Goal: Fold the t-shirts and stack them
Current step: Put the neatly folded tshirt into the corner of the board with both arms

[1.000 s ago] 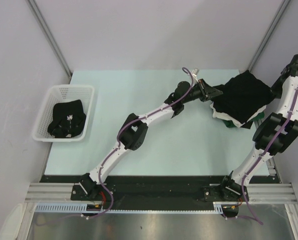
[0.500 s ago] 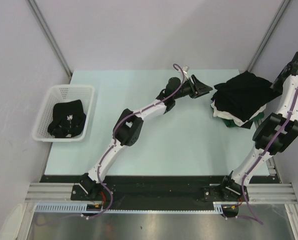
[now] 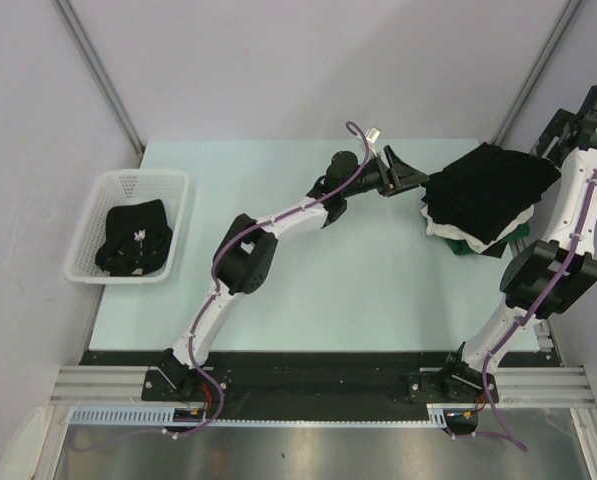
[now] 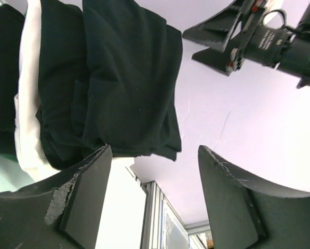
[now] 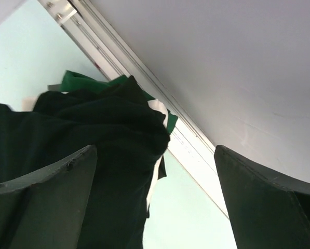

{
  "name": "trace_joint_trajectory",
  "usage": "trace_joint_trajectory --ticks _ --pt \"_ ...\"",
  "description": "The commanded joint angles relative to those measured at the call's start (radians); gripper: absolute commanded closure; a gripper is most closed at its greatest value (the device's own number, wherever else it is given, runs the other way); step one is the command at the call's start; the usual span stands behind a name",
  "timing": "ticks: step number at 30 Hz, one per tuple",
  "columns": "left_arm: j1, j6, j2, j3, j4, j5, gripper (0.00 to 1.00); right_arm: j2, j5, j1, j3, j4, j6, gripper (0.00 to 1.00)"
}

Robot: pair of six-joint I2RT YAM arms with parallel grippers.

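A stack of folded t-shirts (image 3: 483, 195) lies at the table's back right, black on top with white and green layers beneath. My left gripper (image 3: 410, 178) is open just left of the stack, touching nothing. In the left wrist view the black folds (image 4: 118, 78) and a white layer (image 4: 27, 104) fill the upper left beyond the open left gripper (image 4: 153, 155). My right gripper (image 3: 556, 138) hangs open by the stack's far right corner. It also shows from the left wrist (image 4: 217, 41). Between the open right gripper's (image 5: 155, 155) fingers I see black cloth (image 5: 92, 135) and a green edge (image 5: 82, 80).
A white mesh basket (image 3: 143, 176) stands at the table's left edge with a crumpled black t-shirt (image 3: 133, 240) inside. Frame posts and grey walls close in behind the stack. The table's right rail (image 5: 186, 140) runs right beside the stack.
Both grippers have opened and let go of the top black shirt, which now rests on the stack. The left gripper backed off to the left; the right one rose toward the back right corner.
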Motion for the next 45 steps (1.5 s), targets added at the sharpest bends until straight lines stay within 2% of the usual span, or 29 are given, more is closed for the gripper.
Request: trace_joint_trajectory --ticks 1,7,10,16,18,21,24,31,33,34,36,37,39,40,41,42,45 --pt "-0.002 0.045 -0.123 -0.070 0.068 0.016 0.26 -0.077 0.012 -0.003 0.026 0.033 0.013 0.00" --pt "0.004 0.071 -0.192 -0.155 0.068 0.005 0.13 -0.120 -0.026 0.007 0.056 0.033 0.028 0.00" --pt "0.021 0.111 -0.241 -0.208 0.036 -0.001 0.01 -0.134 -0.055 0.048 0.068 0.037 0.021 0.00" --pt "0.079 0.280 -0.391 -0.292 -0.184 -0.034 0.01 -0.134 -0.066 0.172 0.047 0.063 -0.036 0.00" --pt "0.093 0.385 -0.434 -0.309 -0.317 -0.077 0.00 -0.132 -0.065 0.198 0.035 0.076 -0.050 0.00" --pt "0.117 0.510 -0.531 -0.367 -0.428 -0.108 0.01 -0.134 -0.030 0.252 0.009 0.096 -0.068 0.01" --pt "0.142 0.576 -0.620 -0.458 -0.473 -0.131 0.00 -0.135 0.036 0.303 -0.031 0.123 -0.081 0.00" --pt "0.193 0.685 -0.779 -0.665 -0.499 -0.169 0.01 -0.141 0.009 0.316 -0.126 0.177 -0.079 0.00" --pt "0.209 0.709 -0.815 -0.718 -0.501 -0.170 0.00 -0.147 -0.014 0.318 -0.120 0.188 -0.081 0.06" --pt "0.228 0.716 -0.824 -0.737 -0.501 -0.162 0.00 -0.152 -0.020 0.319 -0.117 0.197 -0.078 0.17" --pt "0.248 0.717 -0.848 -0.790 -0.476 -0.141 0.00 -0.155 -0.019 0.330 -0.100 0.214 -0.077 0.30" --pt "0.268 0.713 -0.855 -0.809 -0.463 -0.130 0.00 -0.155 0.001 0.336 -0.087 0.217 -0.077 0.45" --pt "0.282 0.703 -0.862 -0.861 -0.427 -0.101 0.01 -0.152 0.038 0.362 -0.053 0.224 -0.091 0.62" --pt "0.295 0.697 -0.864 -0.878 -0.413 -0.090 0.01 -0.148 0.072 0.375 -0.045 0.229 -0.102 0.86" --pt "0.300 0.691 -0.862 -0.905 -0.401 -0.076 0.01 -0.144 0.087 0.384 -0.030 0.231 -0.102 0.96" --pt "0.305 0.688 -0.859 -0.915 -0.387 -0.052 0.00 -0.134 0.125 0.401 -0.028 0.231 -0.101 1.00" --pt "0.318 0.670 -0.835 -0.944 -0.367 -0.003 0.00 -0.117 0.162 0.418 -0.036 0.214 -0.131 1.00"
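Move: The folded black t-shirt on top of the stack lies about 21 cm to the left hand's right, a couple of centimetres back and some 5 below. From the right hand it is roughly 13 cm left, 2 back and 10 below; the board's far right corner is about 25 cm ahead of that hand, 8 left and 20 below. The white basket stands some 70 cm to the left hand's left, 7 back and 9 below. Draw the left gripper about 27 cm left, away from the stack over the bare board, opening it fully; rise a little, then sink below the starting height while the fingers tip down. Swing the open right gripper some 16 cm left and a little forward over the folded t-shirt, turning about 20 degrees counter-clockwise; rise, dip, then climb again while shutting the fingers on nothing. ##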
